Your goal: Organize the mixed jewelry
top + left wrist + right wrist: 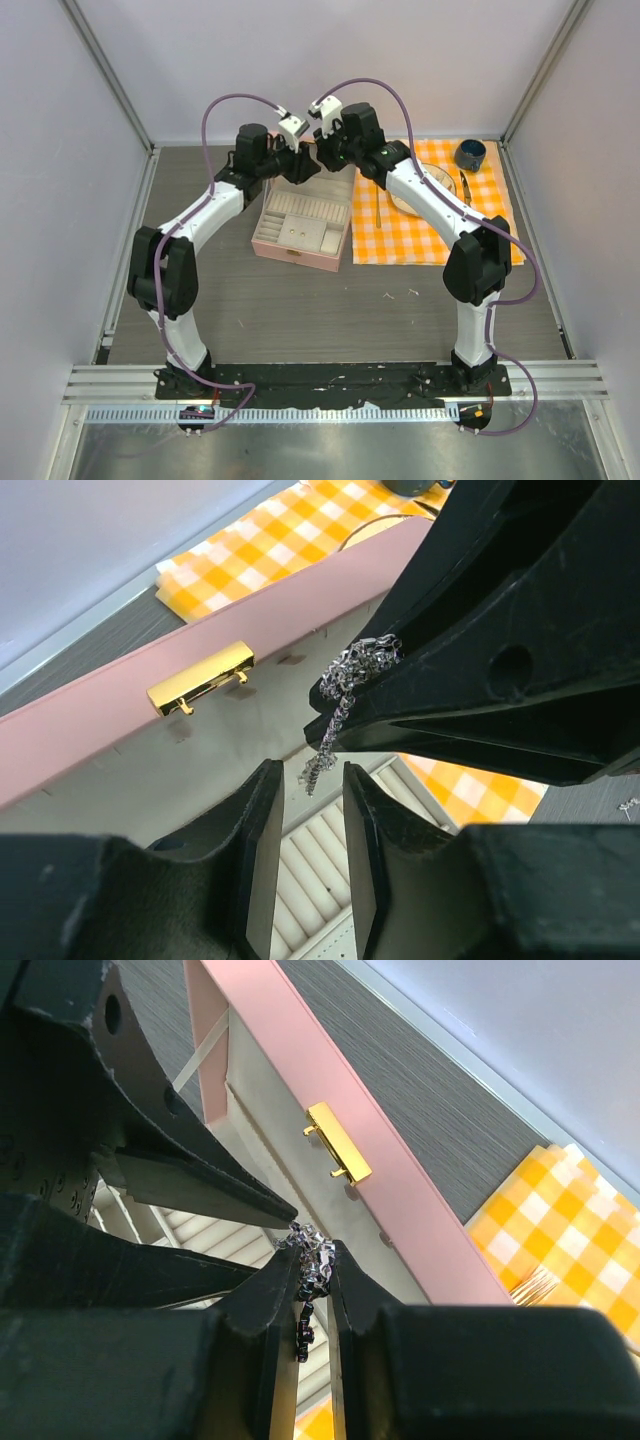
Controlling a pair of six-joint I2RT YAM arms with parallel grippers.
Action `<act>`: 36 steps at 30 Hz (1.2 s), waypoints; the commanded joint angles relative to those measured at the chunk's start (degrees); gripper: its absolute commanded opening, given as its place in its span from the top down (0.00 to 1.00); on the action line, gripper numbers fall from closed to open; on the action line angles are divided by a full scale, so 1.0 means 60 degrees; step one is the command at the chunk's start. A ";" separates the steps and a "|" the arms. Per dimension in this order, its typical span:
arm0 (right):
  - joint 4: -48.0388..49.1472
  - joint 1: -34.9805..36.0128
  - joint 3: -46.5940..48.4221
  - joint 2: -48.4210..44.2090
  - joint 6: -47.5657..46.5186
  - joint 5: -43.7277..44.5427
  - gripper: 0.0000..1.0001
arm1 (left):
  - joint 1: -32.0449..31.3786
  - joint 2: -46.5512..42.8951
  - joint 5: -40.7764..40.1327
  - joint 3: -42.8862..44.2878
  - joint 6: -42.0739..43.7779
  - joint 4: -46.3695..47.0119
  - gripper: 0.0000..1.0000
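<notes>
The thin silvery chain (312,1250) is bunched between the fingertips of my right gripper (313,1258), which is shut on it; a short end hangs down. In the left wrist view the chain (350,675) dangles from the right gripper's black fingers (480,670), and its loose end hangs just above the tips of my left gripper (308,780), which is open. Both grippers (298,168) (324,152) meet above the back of the open pink case (300,232). A few tiny pale bits (395,295) lie on the table in front.
The case's raised lid (140,730) with a gold clasp (200,678) stands just behind the grippers. An orange checked cloth (430,225) on the right holds a cream plate (425,188), a gold fork (378,205) and a dark blue cup (469,154).
</notes>
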 commanded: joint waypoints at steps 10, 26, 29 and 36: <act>0.0264 0.0001 -0.0034 -0.0606 0.0110 -0.0104 0.99 | -0.0057 0.0182 0.0231 0.0610 -0.0240 0.0360 0.76; 0.0279 0.0001 -0.0195 -0.0737 0.0051 0.0028 0.99 | -0.0057 0.0328 0.0055 0.0669 -0.0255 0.0360 1.00; 0.0308 0.0001 -0.0210 -0.0781 -0.0007 0.0087 0.99 | -0.0057 0.0299 -0.0061 0.0596 -0.0196 0.0360 1.00; 0.0293 0.0001 -0.0341 -0.0826 -0.0212 0.0394 0.99 | 0.0001 0.0138 -0.0618 0.0376 -0.0020 0.0360 1.00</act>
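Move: The silver necklace is balled up in the right gripper's closed fingertips, practically at that hand's own point. From the left hand the ball sits roughly 2 cm ahead, 3 cm to the right and 1 cm higher. Its loose end dangles just off the left fingertips, about 1 cm ahead and 1 cm right. From the left hand, the jewelry box tray is some 11 cm back, 2 cm left and 20 cm below; the lid clasp is about 7 cm straight ahead and 7 cm lower. The necklace's loose end is pinched by the left fingertips, which go from about a third open to shut on it while the left hand eases barely 1 cm forward and a touch right. The right hand keeps its grip on the balled chain and sinks slowly by about 1 cm, hardly turning. ##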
